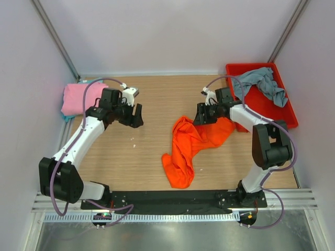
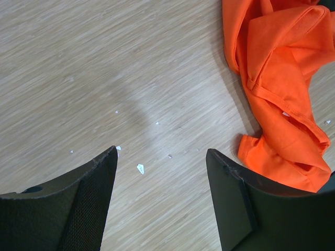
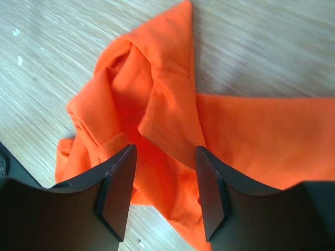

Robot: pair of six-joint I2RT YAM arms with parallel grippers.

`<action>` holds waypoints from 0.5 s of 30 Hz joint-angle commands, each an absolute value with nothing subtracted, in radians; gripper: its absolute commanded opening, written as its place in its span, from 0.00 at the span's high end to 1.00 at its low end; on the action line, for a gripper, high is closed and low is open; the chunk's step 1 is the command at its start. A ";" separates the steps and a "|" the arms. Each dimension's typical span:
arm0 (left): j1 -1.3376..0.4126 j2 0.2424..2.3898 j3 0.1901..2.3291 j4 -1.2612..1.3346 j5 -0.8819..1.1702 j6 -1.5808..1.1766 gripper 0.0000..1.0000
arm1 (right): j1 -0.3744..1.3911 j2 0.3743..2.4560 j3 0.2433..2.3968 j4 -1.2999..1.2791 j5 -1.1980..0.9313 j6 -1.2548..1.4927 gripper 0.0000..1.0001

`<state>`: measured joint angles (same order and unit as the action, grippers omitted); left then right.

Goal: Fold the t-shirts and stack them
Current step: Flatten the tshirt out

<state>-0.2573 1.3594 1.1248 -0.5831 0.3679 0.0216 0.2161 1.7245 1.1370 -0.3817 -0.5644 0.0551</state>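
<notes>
A bright orange t-shirt point(image 1: 191, 146) lies crumpled mid-table. My right gripper point(image 1: 201, 120) hovers at its upper right part. In the right wrist view its jaws point(image 3: 165, 149) stand open just over a bunched fold of the orange cloth point(image 3: 172, 115), not closed on it. My left gripper point(image 1: 134, 120) hangs open over bare wood to the left of the shirt, with nothing between its fingers point(image 2: 161, 151); the orange shirt point(image 2: 282, 78) shows at its right. A folded pink t-shirt point(image 1: 76, 98) lies at the back left, a teal edge point(image 1: 67, 118) under it. A grey-blue t-shirt point(image 1: 261, 84) is heaped in the bin.
A red plastic bin point(image 1: 285, 115) stands at the back right against the wall. White walls close in the wooden table point(image 1: 141, 157) on three sides. Small white specks point(image 2: 140, 168) dot the wood under the left gripper.
</notes>
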 commanded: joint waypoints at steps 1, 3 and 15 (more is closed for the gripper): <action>-0.245 1.347 1.127 -0.554 0.394 0.009 0.30 | 0.210 1.639 1.119 -0.437 -0.508 0.018 0.46; -0.245 1.345 1.124 -0.552 0.397 0.009 0.30 | 0.207 1.561 1.025 -0.417 -0.500 0.020 0.45; -0.241 1.361 1.132 -0.554 0.402 0.005 0.30 | 0.107 1.529 0.903 -0.474 -0.580 -0.015 0.45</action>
<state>-0.2485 1.3602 1.1244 -0.5808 0.3855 0.0078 0.1123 1.5162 0.9073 -0.4713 -0.5430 0.0048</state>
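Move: The near edge of the orange t-shirt's spread part lies about 12 cm back from my right hand, some 3 cm to its right and roughly 5 cm lower. The bunched fold is about 8 cm to this hand's left and 6 cm back; the tail is 8 cm left and 20 cm back. From my left hand that same edge is some 11 cm back and 29 cm to the right, about 14 cm below. I pull my right hand back about 6 cm and to the right about 5 cm, away from the bunched fold and over the spread part towards its near edge. Most of the backward run comes early and quickly, with more sideways travel after it, and I sink a little at the end. My fingers stay about half open with the wrist nearly unturned. ##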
